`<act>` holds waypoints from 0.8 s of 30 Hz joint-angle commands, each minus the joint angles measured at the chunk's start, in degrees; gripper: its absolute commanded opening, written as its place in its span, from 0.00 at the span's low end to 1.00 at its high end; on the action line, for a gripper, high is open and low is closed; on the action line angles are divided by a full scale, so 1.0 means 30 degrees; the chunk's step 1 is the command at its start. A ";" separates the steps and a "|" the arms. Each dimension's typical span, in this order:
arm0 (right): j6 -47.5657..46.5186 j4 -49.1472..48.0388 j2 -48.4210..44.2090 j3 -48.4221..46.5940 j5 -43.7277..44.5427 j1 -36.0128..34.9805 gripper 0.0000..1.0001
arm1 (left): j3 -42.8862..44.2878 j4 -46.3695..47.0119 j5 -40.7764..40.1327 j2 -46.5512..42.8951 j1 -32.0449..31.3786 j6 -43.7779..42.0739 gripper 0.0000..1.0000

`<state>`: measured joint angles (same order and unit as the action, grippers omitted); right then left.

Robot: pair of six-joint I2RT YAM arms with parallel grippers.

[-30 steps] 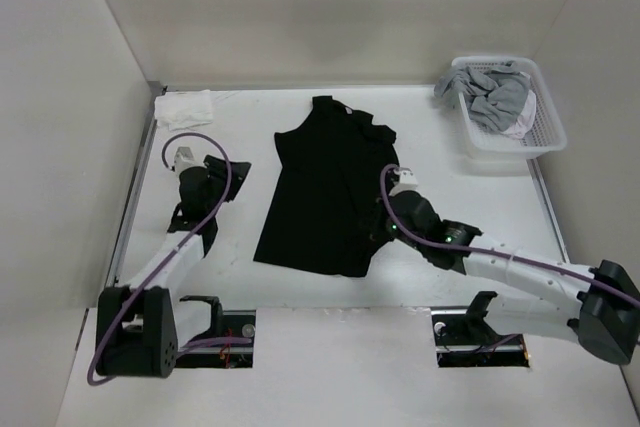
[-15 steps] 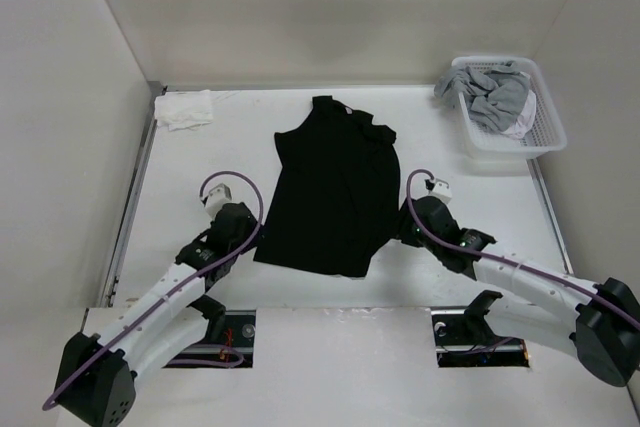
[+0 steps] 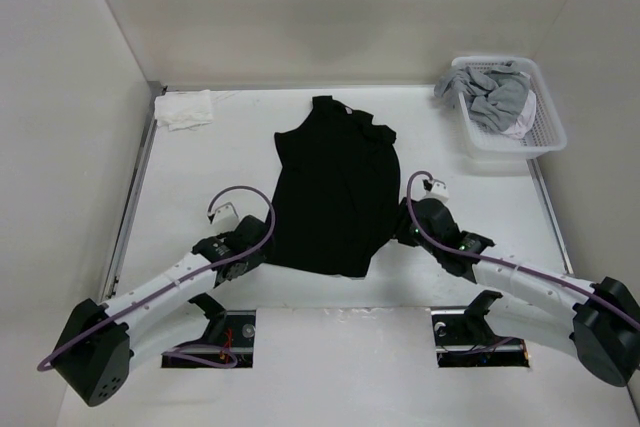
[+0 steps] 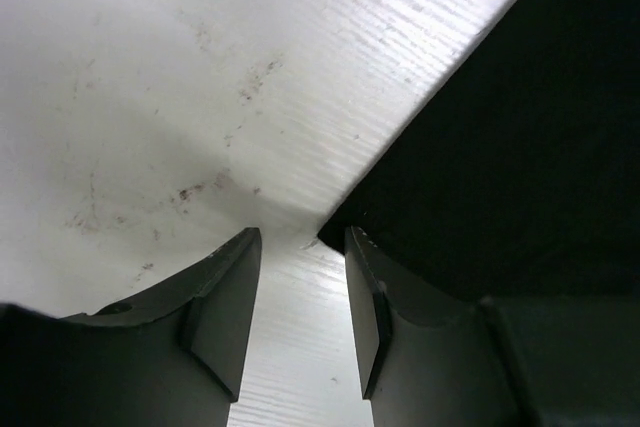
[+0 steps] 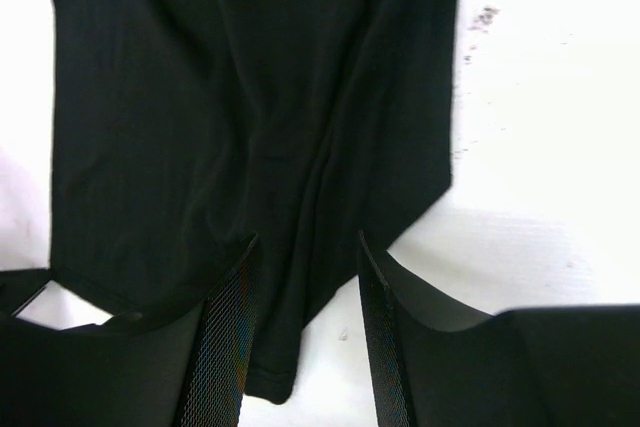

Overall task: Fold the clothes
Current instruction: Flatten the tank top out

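Observation:
The clothes [image 3: 335, 187], a black short-sleeved garment, lie flat mid-table, collar toward the back. My left gripper [image 3: 260, 247] is low at the garment's near-left corner. In the left wrist view it [image 4: 300, 237] stands open over bare table, and the black corner [image 4: 500, 147] just touches the tip of the right finger [image 4: 370, 317]. My right gripper [image 3: 397, 231] is at the garment's near-right edge. The right wrist view shows it [image 5: 305, 242] open, with a folded edge of the black fabric [image 5: 250, 97] lying on the table between the fingers [image 5: 225, 337], not pinched.
A white basket [image 3: 548, 139] with grey garments [image 3: 495, 97] stands at the back right. A small white cloth [image 3: 185, 109] lies in the back left corner. Walls close in the table on the left, back and right.
The left arm came down and toward the table's near edge, to the garment's near-left corner. The right gripper opened and drew back to the garment's right edge.

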<state>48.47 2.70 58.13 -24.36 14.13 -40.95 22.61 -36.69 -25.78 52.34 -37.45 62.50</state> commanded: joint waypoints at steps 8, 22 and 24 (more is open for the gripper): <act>-0.0014 -0.2716 0.0077 0.0210 -0.0755 -0.0515 0.47 | 0.0344 0.0890 -0.0022 0.0190 0.0077 0.0320 0.38; 0.0162 -0.3272 0.0722 0.0151 -0.0697 -0.1013 0.47 | -0.0066 0.2767 0.1416 0.0867 0.0399 -0.0648 0.14; 0.0162 -0.3186 0.0692 0.0239 -0.0638 -0.1013 0.48 | 0.0079 0.2475 0.1445 0.0428 0.0458 -0.0677 0.09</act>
<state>48.49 -3.60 60.36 -24.25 11.86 -43.59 22.87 -29.34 -22.22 55.68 -36.58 61.04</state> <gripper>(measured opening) 0.477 0.105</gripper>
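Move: The tank top's left hem corner lies about 2 cm ahead and 2 cm to the right of the open left gripper, a centimetre below it. Its right hem corner is some 26 cm to that gripper's right and 2 cm back. From the raised right gripper this right corner lies roughly 7 cm left, 7 cm back and 7 cm below, and the left corner 31 cm left, 4 cm back and 7 cm below. Slide the left gripper low over the table, about 2 cm right and a little forward onto the tank top's left hem corner, then close the fingers to pinch it. Meanwhile shift the open right gripper about 3 cm left over the cloth's right side towards the right hem corner, lifting slightly and then settling part of the way back. ##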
